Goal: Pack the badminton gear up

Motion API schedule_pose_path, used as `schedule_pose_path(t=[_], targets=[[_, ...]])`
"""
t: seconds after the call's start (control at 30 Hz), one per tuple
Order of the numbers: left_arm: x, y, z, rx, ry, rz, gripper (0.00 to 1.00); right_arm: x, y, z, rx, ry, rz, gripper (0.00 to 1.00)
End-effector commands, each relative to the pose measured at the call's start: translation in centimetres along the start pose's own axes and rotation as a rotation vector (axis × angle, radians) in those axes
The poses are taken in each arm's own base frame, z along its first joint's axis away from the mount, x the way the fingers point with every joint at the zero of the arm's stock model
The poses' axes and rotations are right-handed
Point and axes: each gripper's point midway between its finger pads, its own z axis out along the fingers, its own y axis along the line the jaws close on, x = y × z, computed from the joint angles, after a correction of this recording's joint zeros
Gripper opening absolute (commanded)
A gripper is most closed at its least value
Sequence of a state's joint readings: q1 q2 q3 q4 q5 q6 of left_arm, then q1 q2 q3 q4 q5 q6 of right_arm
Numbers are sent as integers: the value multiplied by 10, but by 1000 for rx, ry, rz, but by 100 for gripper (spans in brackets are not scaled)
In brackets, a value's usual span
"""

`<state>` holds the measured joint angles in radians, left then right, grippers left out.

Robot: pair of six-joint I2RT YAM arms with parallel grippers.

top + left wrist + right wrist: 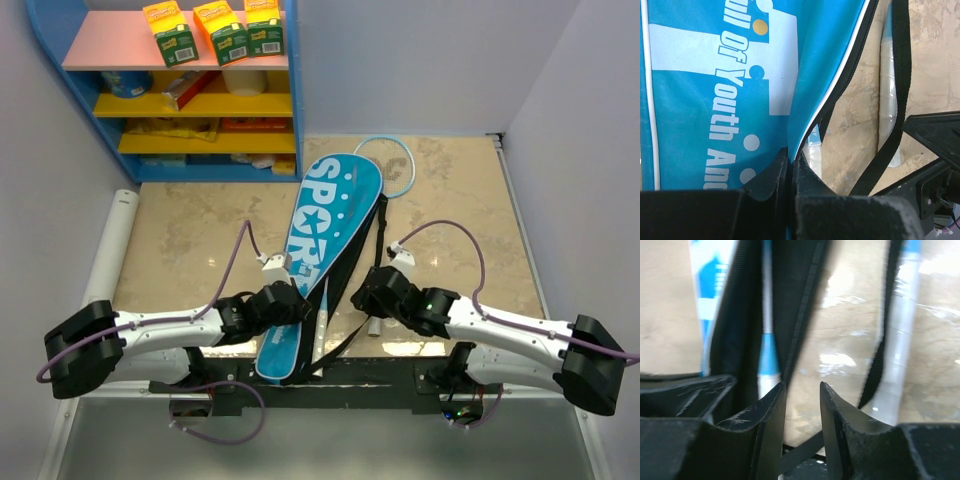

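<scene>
The long blue "SPORT" bag (325, 225) lies slantwise on the table's middle. My left gripper (293, 293) is shut on the bag's upper flap edge (790, 125) near its narrow end. One racket's white handle (812, 152) shows inside the opened side, also in the right wrist view (767, 347). A second racket lies beside the bag, its light-blue hoop (395, 165) at the far end and its handle (373, 325) under my right gripper (370, 288), which is open and empty (802, 390). That handle (897, 340) is right of the fingers. No shuttlecocks are in view.
A black bag strap (378, 240) runs along the bag's right side and loops to the near edge. A blue shelf unit (180, 95) with orange-green boxes (215, 30) stands at the back left. A white tube (113, 245) lies along the left edge. Walls close both sides.
</scene>
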<state>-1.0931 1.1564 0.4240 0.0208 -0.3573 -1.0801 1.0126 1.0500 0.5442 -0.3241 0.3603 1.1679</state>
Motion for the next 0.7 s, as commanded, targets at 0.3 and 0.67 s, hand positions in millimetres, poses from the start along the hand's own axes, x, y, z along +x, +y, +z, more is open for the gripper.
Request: schedule_pose_path(t=[0.3, 0.67], targets=[[-23, -32, -1, 84, -58, -16, 0, 57, 84, -1, -233, 200, -171, 38], [-27, -34, 0, 94, -59, -4, 0, 93, 68, 11, -198, 262, -125, 41]])
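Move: The racket handle lying in the bag's open side is about 10 cm to the right hand's left, 7 cm back and some 5 cm below. The bag edge in the left fingers is about 15 cm left and 2 cm back, while the other racket's handle is roughly 5 cm right and 2 cm back; the strap's lower stretch is about 3 cm left and 9 cm back. From the left hand, the handle in the bag is some 5 cm right and 4 cm back. The right hand swings about 9 cm left and 6 cm back towards the handle in the bag, with a small hop up first and then sinking to end some 2.5 cm lower, its wrist turning about 20 degrees counter-clockwise and the fingers staying partly open above the handle and strap. Meanwhile the left fingers keep their pinch on the bag's edge and ease it up by about a centimetre near the end. ##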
